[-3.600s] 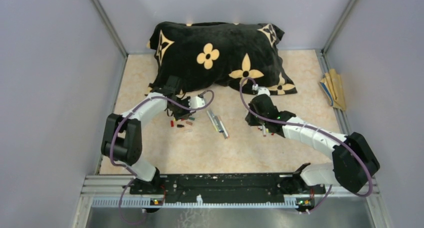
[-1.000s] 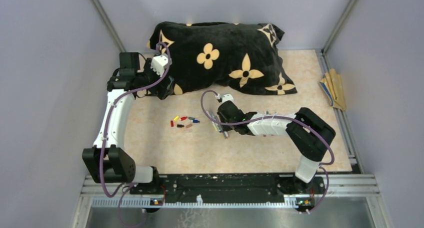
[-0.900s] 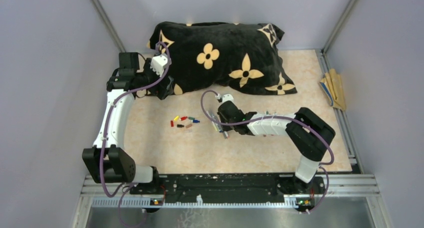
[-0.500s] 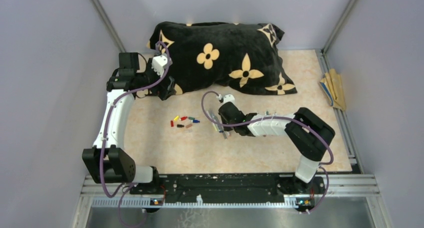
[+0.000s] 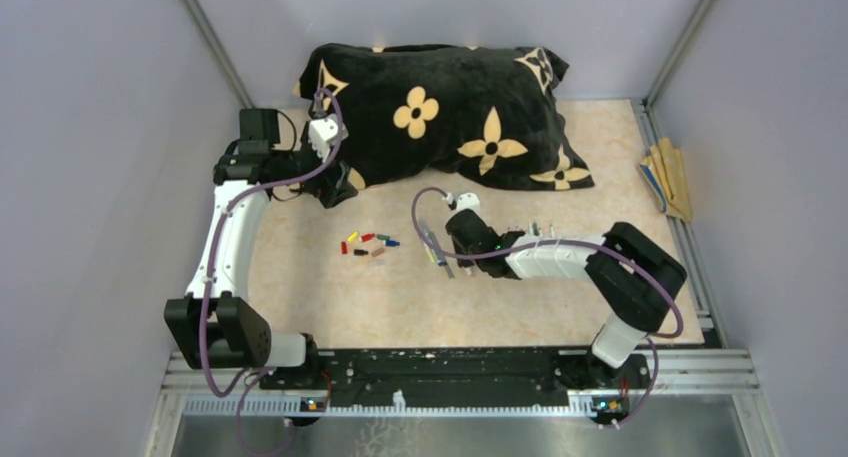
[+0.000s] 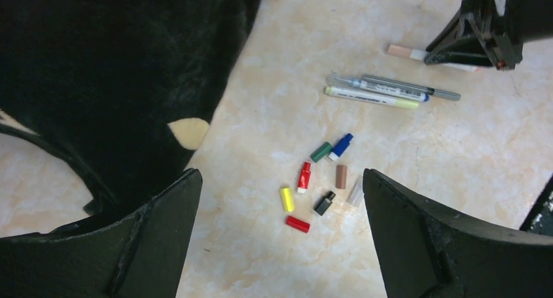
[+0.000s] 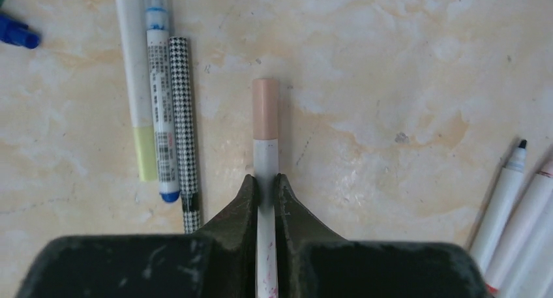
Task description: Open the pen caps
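Observation:
My right gripper (image 7: 266, 184) is shut on a white pen (image 7: 265, 158) whose tan cap (image 7: 265, 107) points away from the jaws and is still on the barrel. To its left lie three pens (image 7: 160, 102) side by side; uncapped pens (image 7: 505, 193) lie at the right. Several loose pen caps (image 6: 304, 176), red, yellow, black, green, blue, brown and grey, are scattered on the table (image 6: 261, 259). My left gripper (image 6: 280, 175) hangs open high above them, holding nothing. In the top view the right gripper (image 5: 462, 257) is low beside the pens (image 5: 436, 247), and the left gripper (image 5: 332, 185) is by the pillow.
A black pillow (image 5: 440, 107) with tan flowers fills the back of the table, close to my left gripper. Flat tan sticks (image 5: 668, 177) lie at the right edge. Walls and metal posts enclose the table on three sides.
My right gripper's jaws have closed fully on the white pen, and the right arm has shifted slightly leftward. The left arm has risen and its gripper has opened.

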{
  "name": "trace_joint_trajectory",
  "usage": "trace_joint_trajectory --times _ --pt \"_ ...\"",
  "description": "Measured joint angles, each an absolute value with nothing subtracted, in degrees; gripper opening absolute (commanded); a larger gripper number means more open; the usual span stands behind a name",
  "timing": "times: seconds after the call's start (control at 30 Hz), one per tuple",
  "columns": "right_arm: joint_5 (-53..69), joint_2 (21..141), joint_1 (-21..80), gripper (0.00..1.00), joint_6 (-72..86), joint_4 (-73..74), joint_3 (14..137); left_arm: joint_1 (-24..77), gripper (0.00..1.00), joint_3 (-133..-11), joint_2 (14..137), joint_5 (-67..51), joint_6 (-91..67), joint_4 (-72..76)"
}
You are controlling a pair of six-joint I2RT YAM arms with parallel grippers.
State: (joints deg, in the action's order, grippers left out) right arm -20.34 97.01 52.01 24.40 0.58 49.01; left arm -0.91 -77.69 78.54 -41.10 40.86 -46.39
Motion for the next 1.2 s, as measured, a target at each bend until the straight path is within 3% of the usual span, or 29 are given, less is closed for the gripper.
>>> trace_joint_trajectory --times 0.33,0.73,1.03,1.2 --pt "-3.44 83.4 45.28 0.0 25.28 5.61 51.68 1.04 0.99 -64.14 74.11 -46.92 61.3 -53.1" --pt "28.18 86.83 44.62 0.0 28.58 11.46 66.67 23.64 0.95 -61.34 60.51 -36.88 81.17 -50.59" --pt "39.38 89.45 44.84 0.0 33.52 11.07 67.31 31.24 0.75 -58.37 60.8 -28.6 86.39 -47.03" --pt "42.61 90.7 44.88 0.0 35.73 8.75 67.55 33.5 0.55 -56.45 60.88 -24.99 87.66 -46.02"
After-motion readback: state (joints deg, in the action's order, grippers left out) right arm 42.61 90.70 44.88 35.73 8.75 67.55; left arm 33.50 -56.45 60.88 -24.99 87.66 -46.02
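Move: The right hand's shut fingers already grip the brown-capped pen near its middle on the table, its cap about 4 cm ahead and 1 cm left. The open left gripper waits some 25 cm left, 7 cm ahead and 22 cm above the right hand; the checkered pen lies 4 cm to its left and level with it, the loose blue cap 15 cm left and 1 cm ahead. From the left hand, the brown cap lies about 23 cm right, 3 cm back and 22 cm down. The right hand keeps its pinch on the pen and lifts it about 18 cm off the table, then also carries it left and back towards the left hand, turning counter-clockwise while its left side rolls up some 40 degrees. The left hand comes back and to the right to meet it, about 11 cm each way, dipping, rising a little and sinking again to end 5 cm lower, while it swings clockwise some 50 degrees and its wide-open fingers start closing around the brown cap. ##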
